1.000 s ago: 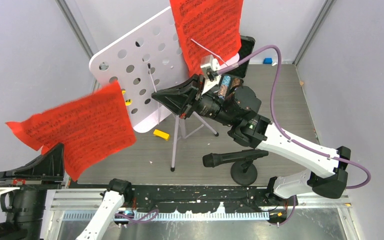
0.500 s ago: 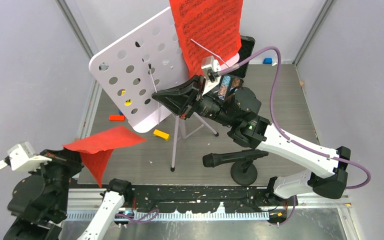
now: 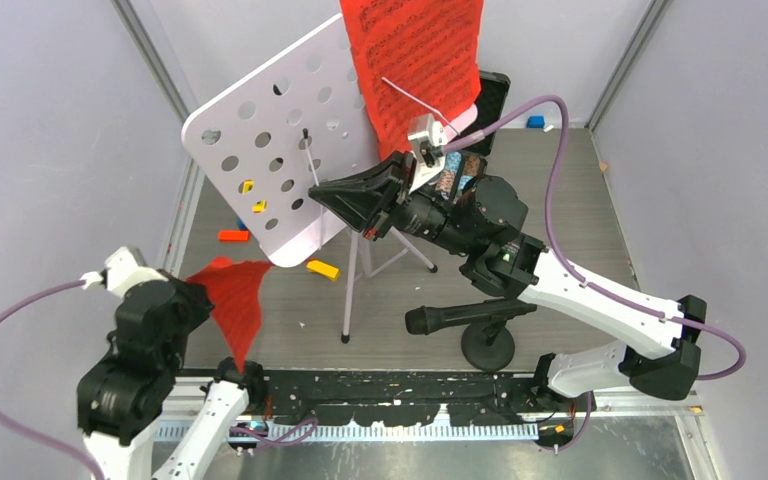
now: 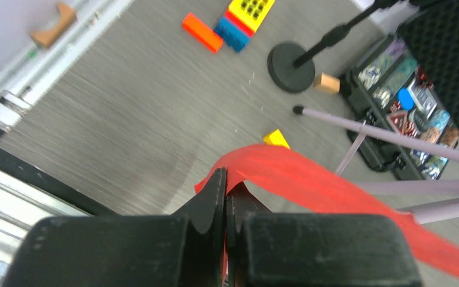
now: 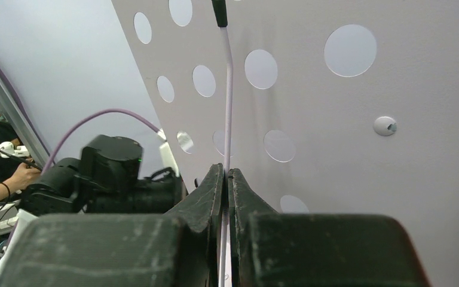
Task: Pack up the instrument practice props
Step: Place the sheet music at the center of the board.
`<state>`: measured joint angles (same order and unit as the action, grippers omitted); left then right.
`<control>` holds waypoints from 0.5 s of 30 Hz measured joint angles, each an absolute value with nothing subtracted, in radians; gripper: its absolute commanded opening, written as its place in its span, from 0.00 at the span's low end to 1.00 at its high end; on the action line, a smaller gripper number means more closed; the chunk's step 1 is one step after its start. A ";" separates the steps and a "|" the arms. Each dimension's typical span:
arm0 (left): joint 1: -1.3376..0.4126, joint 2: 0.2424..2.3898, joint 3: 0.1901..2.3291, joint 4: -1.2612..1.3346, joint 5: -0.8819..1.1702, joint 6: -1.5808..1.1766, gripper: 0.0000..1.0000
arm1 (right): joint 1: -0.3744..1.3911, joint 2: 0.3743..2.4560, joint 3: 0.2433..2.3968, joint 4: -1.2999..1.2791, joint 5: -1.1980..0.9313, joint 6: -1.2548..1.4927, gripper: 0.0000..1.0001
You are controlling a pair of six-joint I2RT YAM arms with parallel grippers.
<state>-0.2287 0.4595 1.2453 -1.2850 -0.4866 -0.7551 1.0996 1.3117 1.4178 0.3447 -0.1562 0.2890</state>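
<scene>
The white hole-punched music rack stands on silver tripod legs, tilted toward the back left. One red sheet-music page hangs at its upper right. My right gripper is shut on the rack's thin silver page-holder wire, in front of the rack's plate. My left gripper is shut on the edge of a second red page, which hangs low over the floor at the near left. A black microphone on a round-based pole leans near the front.
An open black case of assorted small items lies behind the tripod. Small blocks lie on the floor: orange, yellow, and a yellow and blue stack. A second round pole base stands near the case. Walls close in on both sides.
My left arm has swung down and inward with the red page, from high at the far left to low over the floor. The right gripper has kept its hold on the wire.
</scene>
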 measured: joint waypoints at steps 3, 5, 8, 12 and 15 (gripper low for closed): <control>-0.229 0.487 1.159 -1.248 -0.439 -0.788 0.00 | 1.100 1.304 1.414 0.339 -0.149 0.285 0.00; -0.229 0.509 1.105 -1.211 -0.411 -0.809 0.00 | 1.100 1.300 1.413 0.333 -0.145 0.282 0.00; -0.229 0.532 1.047 -1.158 -0.384 -0.832 0.00 | 1.100 1.296 1.409 0.328 -0.139 0.274 0.00; -0.229 0.572 1.003 -1.085 -0.363 -0.862 0.00 | 1.099 1.284 1.406 0.313 -0.128 0.262 0.00; -0.229 0.598 0.962 -1.021 -0.356 -0.883 0.00 | 1.099 1.275 1.396 0.310 -0.121 0.257 0.00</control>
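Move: The left hand already holds the red sheet. Its likely goal, the bare table short of the yellow block, lies about 12 cm ahead, 8 cm right and 30 cm below. The yellow block is roughly 18 cm ahead and 13 cm right, and the tripod's near foot 4 cm ahead and 17 cm right, both down on the table. From the right hand, that bare spot is about 6 cm ahead, 12 cm left and 52 cm below. Keeping the red sheet pinched in its shut fingertips, the left hand carries it forward and down, about 7 cm each way, and some 4 cm to the right, towards the table near the yellow block. The drop is quickest at first, and the fingers tip down about 10 degrees. The right hand stays almost in place, still gripping the white board's thin rod and easing about 1 cm right. ##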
